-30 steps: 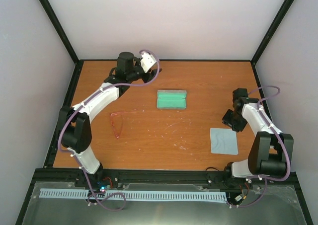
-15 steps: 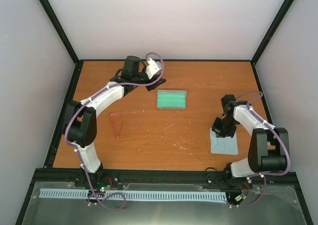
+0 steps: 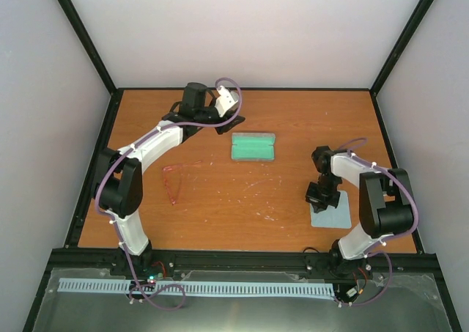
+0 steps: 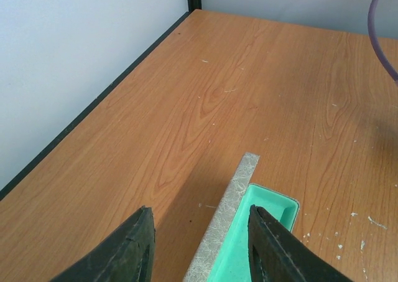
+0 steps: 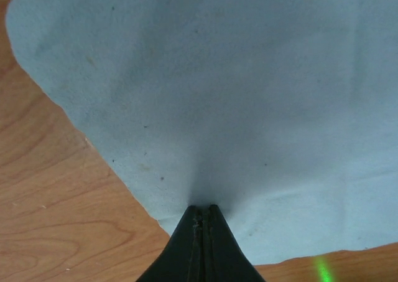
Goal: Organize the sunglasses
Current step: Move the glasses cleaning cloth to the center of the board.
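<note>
The sunglasses, thin and red-pink, lie on the wooden table left of centre, with neither gripper near them. My left gripper is open at the far left end of the open grey case. In the left wrist view one finger hangs over the green lining and the other over bare wood, with the case's grey edge between them. My right gripper is shut on the light blue cloth, which puckers at the fingertips.
A black frame rail runs along the table's left side, with grey walls beyond it. In the left wrist view the wall stands close on the left. Small white specks dot the wood in the middle.
My right arm has swung in and down onto the cloth's near-left corner and its jaws have shut on it. The left gripper moved right toward the case, then held still.
</note>
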`<state>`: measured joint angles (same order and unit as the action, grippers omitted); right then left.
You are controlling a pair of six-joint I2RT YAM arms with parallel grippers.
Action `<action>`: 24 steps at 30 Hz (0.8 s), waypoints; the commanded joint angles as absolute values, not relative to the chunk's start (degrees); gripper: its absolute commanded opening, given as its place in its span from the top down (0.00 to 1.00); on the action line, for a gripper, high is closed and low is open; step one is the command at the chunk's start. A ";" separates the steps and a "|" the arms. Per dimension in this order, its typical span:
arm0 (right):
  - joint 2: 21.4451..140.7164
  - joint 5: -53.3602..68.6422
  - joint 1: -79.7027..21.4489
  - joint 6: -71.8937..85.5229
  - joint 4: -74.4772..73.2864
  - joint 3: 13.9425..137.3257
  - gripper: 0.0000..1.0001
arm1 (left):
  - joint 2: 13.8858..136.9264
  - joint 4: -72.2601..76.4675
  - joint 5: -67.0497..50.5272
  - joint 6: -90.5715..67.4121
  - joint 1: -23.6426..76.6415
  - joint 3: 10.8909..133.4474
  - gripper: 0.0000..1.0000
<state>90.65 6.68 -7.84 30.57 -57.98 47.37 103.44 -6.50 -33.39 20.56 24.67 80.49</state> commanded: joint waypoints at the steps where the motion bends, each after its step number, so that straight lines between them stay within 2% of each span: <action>1: 93.62 7.02 -10.29 31.72 -56.43 47.02 0.97 | 101.69 -6.72 -32.84 21.78 24.86 80.69 0.58; 7: 98.10 8.19 -13.31 31.77 -54.68 50.50 0.97 | 100.91 -6.60 -32.09 22.22 24.87 79.36 0.59; 17: 106.90 13.42 -19.96 31.31 -55.72 65.27 0.97 | 100.10 -7.07 -31.64 23.01 24.87 78.40 0.59; 24: 110.25 19.47 -25.86 30.41 -57.00 68.98 0.97 | 98.93 -7.30 -31.76 23.29 24.86 76.49 0.61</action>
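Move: The cleaning cloth lies flat right beneath the right hand, whose shut fingers already rest near its near-left corner; its middle is about 3 cm ahead, 5 cm to the right and 1 cm below. The opened green case stands some 27 cm ahead and 20 cm to the left, with a patch of white specks roughly level and 15 cm to the left. From the left hand the cloth is about 21 cm back, 33 cm right and 22 cm below. Still pressing down on the cloth near its near-left corner with shut fingertips, the right hand drags it across the board, first easing left, then left and forward towards the green case. It travels about 11 cm left and 7 cm forward, staying at table height, and turns some 15 degrees counter-clockwise and over. ##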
